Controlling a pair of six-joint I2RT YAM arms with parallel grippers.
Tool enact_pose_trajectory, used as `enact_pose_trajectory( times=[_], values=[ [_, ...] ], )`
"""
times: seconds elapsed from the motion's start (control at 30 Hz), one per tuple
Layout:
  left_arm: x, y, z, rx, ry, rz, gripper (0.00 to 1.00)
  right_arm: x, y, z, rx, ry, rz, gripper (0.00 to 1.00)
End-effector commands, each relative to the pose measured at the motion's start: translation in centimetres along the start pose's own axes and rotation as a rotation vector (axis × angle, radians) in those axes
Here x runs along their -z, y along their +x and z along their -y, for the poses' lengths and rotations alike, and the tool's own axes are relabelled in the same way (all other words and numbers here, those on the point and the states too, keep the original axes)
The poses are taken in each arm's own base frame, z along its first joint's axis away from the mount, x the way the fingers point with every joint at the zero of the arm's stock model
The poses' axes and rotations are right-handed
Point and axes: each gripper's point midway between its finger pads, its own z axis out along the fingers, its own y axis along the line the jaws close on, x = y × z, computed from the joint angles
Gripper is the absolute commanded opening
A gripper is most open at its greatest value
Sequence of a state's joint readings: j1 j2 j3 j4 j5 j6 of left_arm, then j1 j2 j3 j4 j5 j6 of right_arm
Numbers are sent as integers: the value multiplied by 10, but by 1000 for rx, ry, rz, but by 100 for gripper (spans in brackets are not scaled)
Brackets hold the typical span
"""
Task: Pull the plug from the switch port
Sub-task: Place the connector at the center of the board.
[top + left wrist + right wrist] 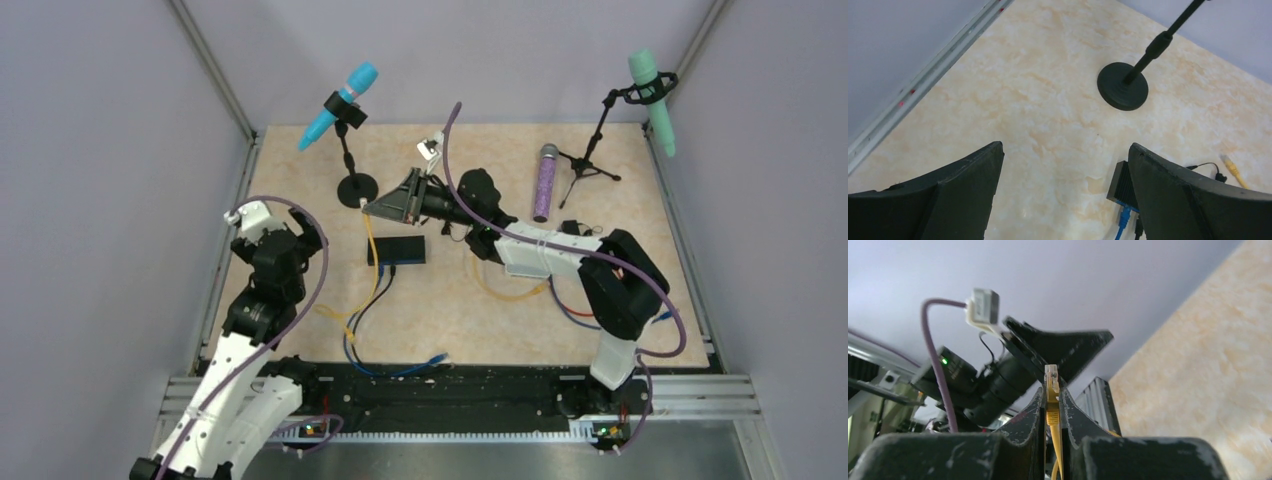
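The switch (397,250) is a flat black box lying mid-table; its left end shows in the left wrist view (1120,184). A blue plug (1123,216) and a black one sit in its near edge. The yellow plug (364,203) is out of the switch, its cable hanging down past the box's left end. My right gripper (369,208) is shut on this plug (1051,382), raised above the table and pointing left (1051,391). My left gripper (300,240) hovers left of the switch, open and empty (1065,146).
A blue microphone's round stand base (357,190) sits just beyond the held plug. A purple microphone (545,180) lies at the back right beside a tripod with a green microphone (650,95). Another yellow plug (1230,162) lies right of the switch. Loose cables trail toward the near edge.
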State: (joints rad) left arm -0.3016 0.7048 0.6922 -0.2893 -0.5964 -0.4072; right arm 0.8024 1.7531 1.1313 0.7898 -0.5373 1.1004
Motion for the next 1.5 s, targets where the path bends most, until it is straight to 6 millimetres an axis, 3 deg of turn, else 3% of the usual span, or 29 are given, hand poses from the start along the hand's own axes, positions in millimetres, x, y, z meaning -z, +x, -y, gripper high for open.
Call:
enact_pose_trajectory(
  times=[0.0, 0.2, 0.3, 0.4, 0.53, 0.67, 0.83, 0.97, 1.13, 1.17, 1.27, 1.37, 1.47],
  values=[
    [23, 1, -30, 190, -110, 16, 99, -19, -8, -42, 36, -172, -55, 0],
    [40, 4, -29, 234, -18, 27, 99, 5, -30, -54, 192, -29, 81, 0],
    [41, 9, -29, 245, -13, 16, 99, 16, -32, -52, 223, -4, 54, 0],
    [38, 15, -22, 210, 16, -16, 99, 32, -30, -73, 254, -70, 39, 0],
    [35, 22, -18, 173, 11, -68, 99, 59, -39, -84, 352, 23, 91, 0],
    [32, 28, -12, 174, 30, -103, 99, 106, -57, -77, 499, 243, 196, 0],
    [32, 30, -1, 154, 80, -122, 99, 186, -82, -67, 620, 515, 330, 0],
    [30, 31, 6, 142, 108, -137, 99, 238, -77, -61, 677, 680, 299, 0],
    [24, 38, 12, 79, 126, -172, 99, 286, -62, -13, 720, 962, 209, 0],
    [23, 39, 13, 70, 126, -180, 99, 292, -58, -11, 713, 983, 197, 0],
    [21, 46, 14, 55, 128, -210, 99, 287, -46, -17, 720, 911, 148, 0],
    [18, 51, 15, 42, 129, -222, 99, 261, -38, -32, 734, 773, 54, 0],
    [18, 55, 16, 46, 130, -233, 99, 234, -38, -32, 736, 703, -41, 0]
  ],
)
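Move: The yellow plug is already pinched in the right hand, high above the black switch, which lies about 26 cm below, 2 cm right and 2 cm ahead. Its destination, the middle of the board, is roughly 25 cm to that hand's right, 3 cm back and 28 cm down. The white box lies about 6 cm farther right than that spot and 2 cm farther out. The left hand has that spot about 44 cm to its right and 5 cm back. Keeping its pinch on the yellow plug, the right hand swings some 27 cm to the right, away from over the switch and towards the middle of the board; it rises about 10 cm on the way, then sinks again, drifting slightly back. The wrist turns about 60 degrees, from fingers pointing left to forward-left and slightly down. The left hand, empty and open, eases back, then sinks about 6 cm net. ##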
